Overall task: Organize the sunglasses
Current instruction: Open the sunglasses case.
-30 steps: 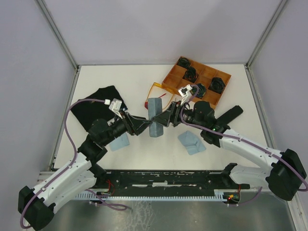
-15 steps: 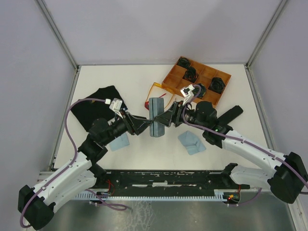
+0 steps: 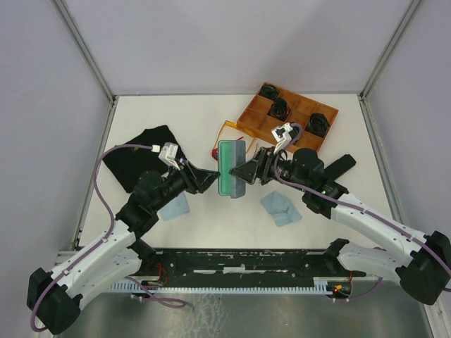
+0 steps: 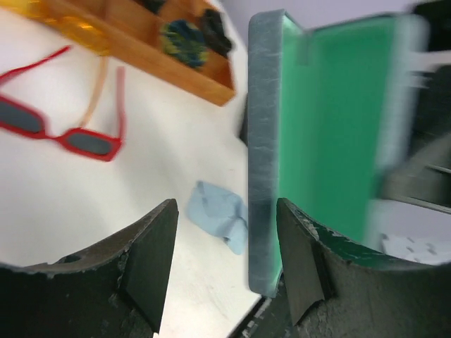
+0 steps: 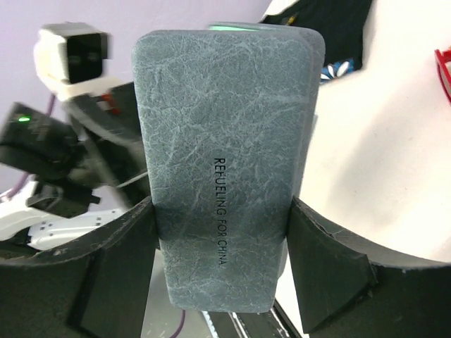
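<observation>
The red sunglasses [image 4: 67, 134] lie flat on the table; in the top view [image 3: 215, 151] they peek out behind the case. The orange-yellow sunglasses [image 3: 229, 130] lie against the wooden tray. A grey-blue case [image 3: 231, 167] is held up between the arms, open, with its green lining [image 4: 324, 127] showing. My right gripper [image 5: 222, 282] is shut on the case [image 5: 222, 176], one finger on each long side. My left gripper [image 4: 225, 260] is open, and the case's grey edge [image 4: 261, 141] stands just inside its right finger [image 4: 303, 260].
A wooden tray [image 3: 287, 116] with dark items stands at the back right. A black cloth [image 3: 137, 155] lies at the left and a black case [image 3: 337, 167] at the right. Light blue cloths lie near the front [image 3: 280, 208] and under the left arm [image 3: 173, 205].
The case was closed and pinched between both grippers; now it is open with the green lining showing. My left gripper has hardly moved.
</observation>
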Motion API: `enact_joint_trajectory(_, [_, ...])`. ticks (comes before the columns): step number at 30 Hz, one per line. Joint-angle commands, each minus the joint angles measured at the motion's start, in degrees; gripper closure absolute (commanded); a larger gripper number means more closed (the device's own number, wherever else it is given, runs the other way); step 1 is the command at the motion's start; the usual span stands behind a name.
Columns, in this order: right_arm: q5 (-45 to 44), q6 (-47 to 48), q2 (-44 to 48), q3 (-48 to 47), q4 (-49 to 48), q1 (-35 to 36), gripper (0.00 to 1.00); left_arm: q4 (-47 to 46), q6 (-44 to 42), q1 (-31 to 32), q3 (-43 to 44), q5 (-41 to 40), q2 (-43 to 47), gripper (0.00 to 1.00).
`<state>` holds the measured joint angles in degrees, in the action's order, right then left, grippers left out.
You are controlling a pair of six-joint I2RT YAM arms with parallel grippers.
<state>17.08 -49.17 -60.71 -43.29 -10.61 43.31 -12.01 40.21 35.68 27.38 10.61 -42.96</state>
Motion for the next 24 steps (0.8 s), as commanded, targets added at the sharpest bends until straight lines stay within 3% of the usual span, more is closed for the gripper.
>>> enact_joint_trajectory(1, [12.7,-4.2,5.1,-7.6,-14.0,2.6,1.0,10.2,-1.4,-1.0,-1.0,-8.9,-3.8,0.36])
enact_joint_trajectory(9, [10.8,-1.8,5.6,-7.8,-9.5,2.6,1.0,11.2,-1.1,-1.0,-0.4,-8.9,-2.7,0.34])
enact_joint_trajectory(24, [-8.3,15.8,3.6,-13.3,24.0,2.6,1.0,17.8,-4.4,-0.9,8.6,-2.9,5.9,0.13])
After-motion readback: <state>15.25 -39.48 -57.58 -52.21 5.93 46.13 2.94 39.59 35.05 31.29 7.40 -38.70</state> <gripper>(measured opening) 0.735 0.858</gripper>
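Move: The sunglasses case, already parted and held by the right fingers, has its middle about 5 cm right and 2 cm ahead of the left hand, at nearly the same height. From the right hand it is some 3 cm left and 1 cm ahead. The red sunglasses lie roughly 20 cm below both, about 11 cm ahead and 8 cm right of the left hand; the blue cloth is around 13 cm right of and 10 cm behind the right hand, also 20 cm down. Downward about 3 cm and slightly forward goes the left hand at the case's near-left edge while the right hand draws back and up about 3 cm, still gripping the case. The left then opens its fingers wider and backs off up, rearward and a little left, coming clear; the right tips its fingers some 10 degrees down and finally eases about 1 cm right. ##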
